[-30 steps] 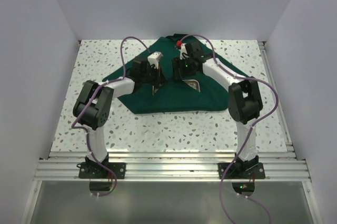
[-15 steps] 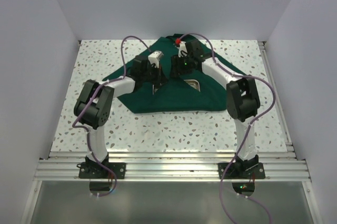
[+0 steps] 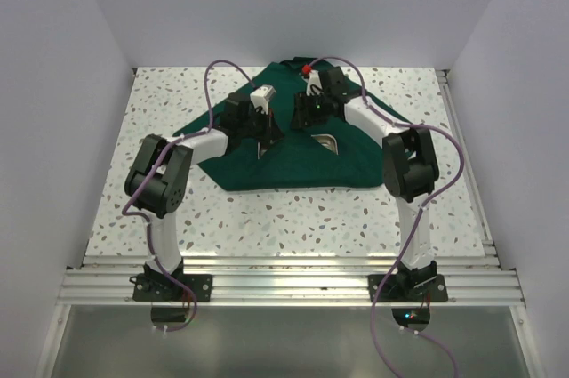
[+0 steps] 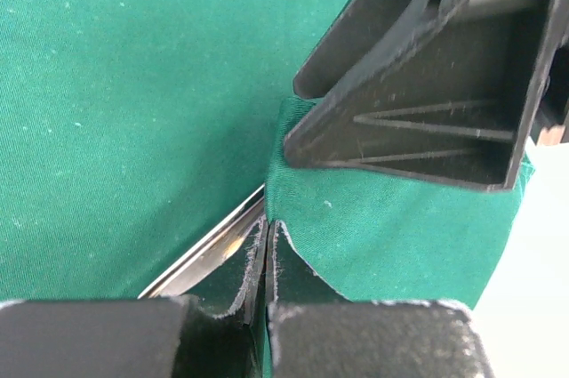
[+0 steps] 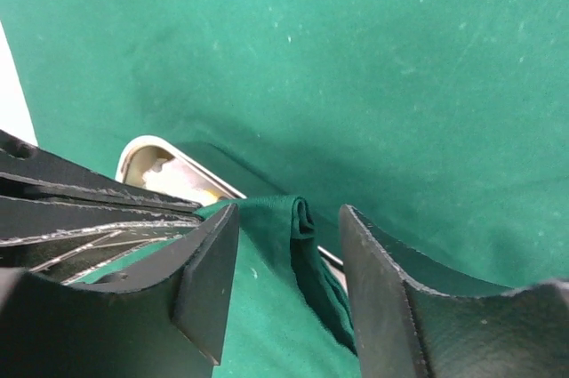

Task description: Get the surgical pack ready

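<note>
The dark green cloth [image 3: 293, 169] lies spread on the speckled table, with a small steel tray [image 3: 325, 140] on it. My left gripper [image 3: 264, 133] is over the left part of the tray. In the left wrist view the left gripper [image 4: 268, 222] is shut on a raised fold of the green cloth [image 4: 391, 227], next to the tray's rim [image 4: 209, 249]. In the right wrist view my right gripper [image 5: 290, 211] is open, its jaws on either side of the same cloth fold [image 5: 300, 222], not touching it. The tray [image 5: 160, 164] shows behind it.
White walls enclose the table [image 3: 160, 111] on three sides. A metal rail [image 3: 462, 156] runs along the right edge and aluminium beams [image 3: 284, 285] along the near edge. Purple cables [image 3: 210, 84] arch over both arms. The right gripper's finger [image 4: 418, 84] hangs close above the left gripper.
The right wrist has shifted slightly toward the back of the table over the cloth fold. The left arm and the cloth have stayed put.
</note>
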`<action>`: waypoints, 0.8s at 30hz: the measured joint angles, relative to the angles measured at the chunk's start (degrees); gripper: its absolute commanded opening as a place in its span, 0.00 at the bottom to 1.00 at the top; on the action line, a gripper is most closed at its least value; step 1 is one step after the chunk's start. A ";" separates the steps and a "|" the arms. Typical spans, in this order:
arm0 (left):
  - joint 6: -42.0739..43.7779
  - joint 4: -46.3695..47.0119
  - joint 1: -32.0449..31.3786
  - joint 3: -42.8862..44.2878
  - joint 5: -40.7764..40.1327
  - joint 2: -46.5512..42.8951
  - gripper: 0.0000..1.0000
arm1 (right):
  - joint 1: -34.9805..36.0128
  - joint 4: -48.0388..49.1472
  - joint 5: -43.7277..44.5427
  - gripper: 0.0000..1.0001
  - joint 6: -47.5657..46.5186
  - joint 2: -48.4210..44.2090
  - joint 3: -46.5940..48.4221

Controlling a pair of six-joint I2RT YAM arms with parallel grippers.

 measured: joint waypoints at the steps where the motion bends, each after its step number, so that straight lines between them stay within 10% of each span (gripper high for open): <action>1: 0.00 0.00 0.00 0.02 0.00 0.00 0.00 | -0.28 0.39 -0.48 0.49 0.33 0.07 0.00; 11: -0.04 -0.44 -0.07 1.75 -0.07 1.64 0.00 | -1.99 3.54 -5.88 0.54 2.75 2.99 -0.04; 21: -0.07 -0.57 -0.07 2.62 -0.55 2.75 0.00 | -2.34 4.70 -8.07 0.00 4.39 4.28 -0.26; 24: -0.07 -0.68 -0.07 3.06 -0.81 2.89 0.00 | -2.86 5.25 -9.14 0.00 5.33 4.28 -0.26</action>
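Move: The green cloth's raised fold stands between the open right fingers, its pinching spot about 2 cm below that hand point, 1 cm ahead and centred left to right. From the left hand, already shut on the same fold, this spot lies some 4 cm right, 2 cm ahead and 1 cm lower. The tray's uncovered right corner is roughly 7 cm right of the right hand, 4 cm back and 3 cm down; the tray's uncovered left end is about 5 cm left of the left hand, 3 cm back and 3 cm down. The cloth fold beside the left fingertips is pinched by the right hand, which edges forward not quite 1 cm, then sinks over it about 2.5 cm while tilting its wrist some 10 degrees, and shuts from half open, lifting a touch as the fingers come together. The left hand keeps its pinch on the fold and eases about 1 cm forward and slightly down. ##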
